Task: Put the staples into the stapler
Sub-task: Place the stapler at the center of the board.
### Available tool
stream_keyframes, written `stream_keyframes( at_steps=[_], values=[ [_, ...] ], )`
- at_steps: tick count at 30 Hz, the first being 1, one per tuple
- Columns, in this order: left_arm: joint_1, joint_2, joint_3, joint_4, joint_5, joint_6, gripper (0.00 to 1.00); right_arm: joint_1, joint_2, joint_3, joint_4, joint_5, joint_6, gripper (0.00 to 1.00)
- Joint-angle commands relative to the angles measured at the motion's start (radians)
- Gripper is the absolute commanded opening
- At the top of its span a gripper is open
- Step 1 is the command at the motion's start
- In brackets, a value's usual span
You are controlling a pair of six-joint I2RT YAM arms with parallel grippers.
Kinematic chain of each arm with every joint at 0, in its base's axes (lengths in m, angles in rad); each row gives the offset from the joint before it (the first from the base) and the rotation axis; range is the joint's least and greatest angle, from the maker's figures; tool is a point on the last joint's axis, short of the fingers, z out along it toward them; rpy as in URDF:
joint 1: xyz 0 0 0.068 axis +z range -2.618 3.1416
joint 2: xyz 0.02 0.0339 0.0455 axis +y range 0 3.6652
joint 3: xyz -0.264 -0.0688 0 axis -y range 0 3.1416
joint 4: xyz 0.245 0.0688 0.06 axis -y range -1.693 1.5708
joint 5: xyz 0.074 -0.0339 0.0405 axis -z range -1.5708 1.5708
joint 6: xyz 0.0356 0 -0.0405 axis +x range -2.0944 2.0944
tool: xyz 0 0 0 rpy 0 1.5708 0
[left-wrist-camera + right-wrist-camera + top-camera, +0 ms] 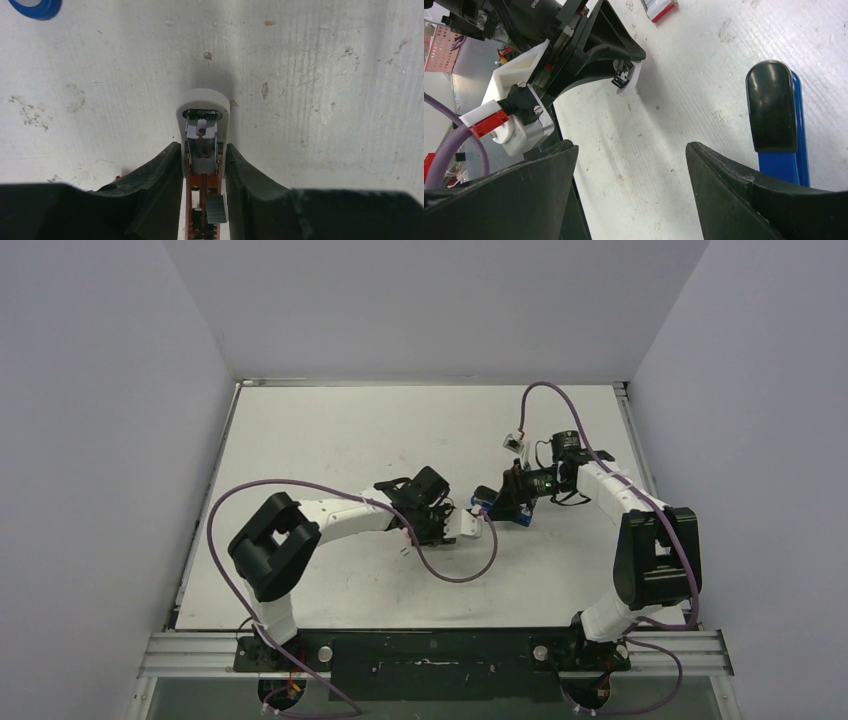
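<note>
My left gripper (202, 147) (445, 523) is shut on a white-nosed stapler part (202, 102) with an open red channel (190, 200), a spring and a metal magazine. A short grey strip of staples (216, 209) lies slightly askew in that channel, between the fingers. The blue stapler (780, 125) with its black end lies flat on the table, just right of my right gripper's finger. The right gripper (631, 147) (497, 502) stands open over bare table with nothing in it. The red-and-white staples box (661, 7) lies beyond, at the top edge of the right wrist view.
A purple cable (455, 575) loops over the table in front of the left gripper, and another (545, 390) arcs above the right arm. A blue round shape (35, 6) shows at the left wrist view's top corner. Grey walls close in the table (330, 440) on three sides.
</note>
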Motion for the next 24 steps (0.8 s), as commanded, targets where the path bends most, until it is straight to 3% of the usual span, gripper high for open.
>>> stream_keyframes(
  at_steps=[1,8,16,24],
  values=[
    [-0.004,0.033,0.081,-0.057,0.009,-0.008,0.18,-0.016,-0.016,-0.028,0.025,-0.003,-0.05,0.81],
    [-0.01,0.109,0.189,-0.154,-0.02,-0.043,0.28,-0.02,-0.006,-0.054,0.051,0.001,-0.049,0.8],
    [-0.018,0.135,0.228,-0.175,-0.047,-0.065,0.45,-0.029,-0.007,-0.07,0.051,0.003,-0.062,0.8],
    [-0.017,0.123,0.252,-0.183,-0.048,-0.073,0.54,-0.036,-0.003,-0.083,0.052,0.004,-0.077,0.8]
  ],
)
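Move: The small pink stapler is already pinched in the left fingers just over the board, its middle within about 1 cm of that hand and roughly 1 cm below it. From the same hand the blue stapler lies some 7 cm ahead and 13 cm right, and the staple box about 4 cm ahead and 9 cm left. From the open right hand the small stapler is about 12 cm left, 2 cm back and 11 cm lower. The small stapler is lowered about 1 cm to the board by the left hand, then carried roughly 1 cm forward and to the right, still pinched, while the wrist tilts some 5 degrees; the fingers then spread and come free on both sides, staying low around it. The right hand, wide open, sinks about 2 cm, easing slightly back and right. ##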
